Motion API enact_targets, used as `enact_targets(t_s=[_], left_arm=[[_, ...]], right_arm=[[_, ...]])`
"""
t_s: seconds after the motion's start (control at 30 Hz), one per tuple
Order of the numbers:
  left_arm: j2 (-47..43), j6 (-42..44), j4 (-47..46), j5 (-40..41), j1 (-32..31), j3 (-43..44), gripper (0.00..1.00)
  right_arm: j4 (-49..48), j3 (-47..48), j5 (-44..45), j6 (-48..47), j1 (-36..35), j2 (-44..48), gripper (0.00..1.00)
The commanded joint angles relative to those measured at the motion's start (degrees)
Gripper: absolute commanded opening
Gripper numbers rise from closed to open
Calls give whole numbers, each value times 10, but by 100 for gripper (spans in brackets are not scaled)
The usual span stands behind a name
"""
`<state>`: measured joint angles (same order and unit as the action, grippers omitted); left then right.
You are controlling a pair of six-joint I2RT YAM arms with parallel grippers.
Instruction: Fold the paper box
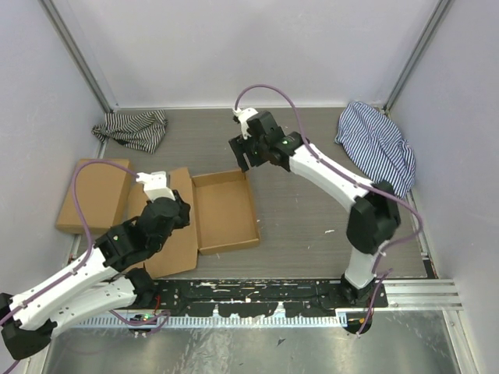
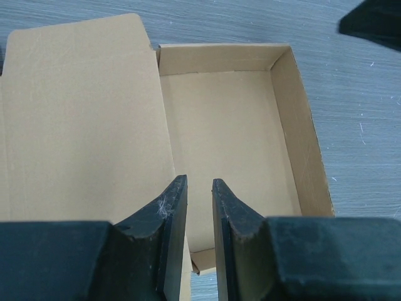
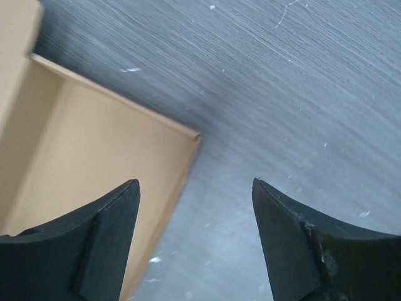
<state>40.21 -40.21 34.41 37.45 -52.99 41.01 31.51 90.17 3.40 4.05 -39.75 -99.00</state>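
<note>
The paper box (image 1: 226, 210) lies mid-table as a shallow brown tray with its walls up, and its lid (image 1: 181, 234) lies flat to the left. My left gripper (image 1: 168, 212) hovers beside the middle of the lid's hinge. In the left wrist view its fingers (image 2: 199, 182) stand a narrow gap apart with nothing between them, above the tray floor (image 2: 232, 125). My right gripper (image 1: 248, 156) hangs open just beyond the tray's far right corner (image 3: 191, 135). In the right wrist view the jaws (image 3: 195, 182) are wide apart and empty over the tray's edge and bare table.
A second flat brown cardboard box (image 1: 93, 195) lies at the left, partly under the left arm's cable. Striped cloths are bunched at the back left (image 1: 132, 128) and back right (image 1: 378, 144). White walls close in the table on three sides.
</note>
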Motion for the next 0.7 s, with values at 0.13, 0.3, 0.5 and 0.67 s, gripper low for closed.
enact_targets(t_s=[0.13, 0.3, 0.5, 0.67], left_arm=[[-32, -16, 42, 31, 0, -6, 30], [-40, -21, 52, 35, 0, -12, 30], [-27, -21, 51, 33, 0, -10, 30], [-22, -25, 53, 31, 0, -10, 30]], right_arm=[[-43, 151, -155, -224, 15, -175, 77], [-46, 185, -188, -251, 13, -210, 76], [-15, 199, -239, -272, 5, -236, 76], [-10, 195, -240, -277, -4, -258, 75]])
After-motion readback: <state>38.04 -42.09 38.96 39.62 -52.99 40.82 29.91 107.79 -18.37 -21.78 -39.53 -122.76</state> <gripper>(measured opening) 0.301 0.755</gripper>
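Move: The tray's far wall, with its middle about 3 cm farther out than the right hand, lies roughly 11 cm to that hand's left and some 18 cm below it. The tray's far right corner is only about 4 cm ahead and 3 cm left, and the flat lid panel spreads some 14 cm back and 27 cm left. From the left hand, the far wall's middle is about 19 cm ahead, 7 cm right and 17 cm down. Heading for the tray's far wall, the open right hand first drops about 9 cm while reaching roughly 5 cm forward, then swings left past the far right corner and along above the wall, some 9 cm in all, rising slightly. It turns some 30 degrees counter-clockwise, its fingers staying wide. The left hand, touching nothing visible, drifts a couple of centimetres left above the lid panel. ##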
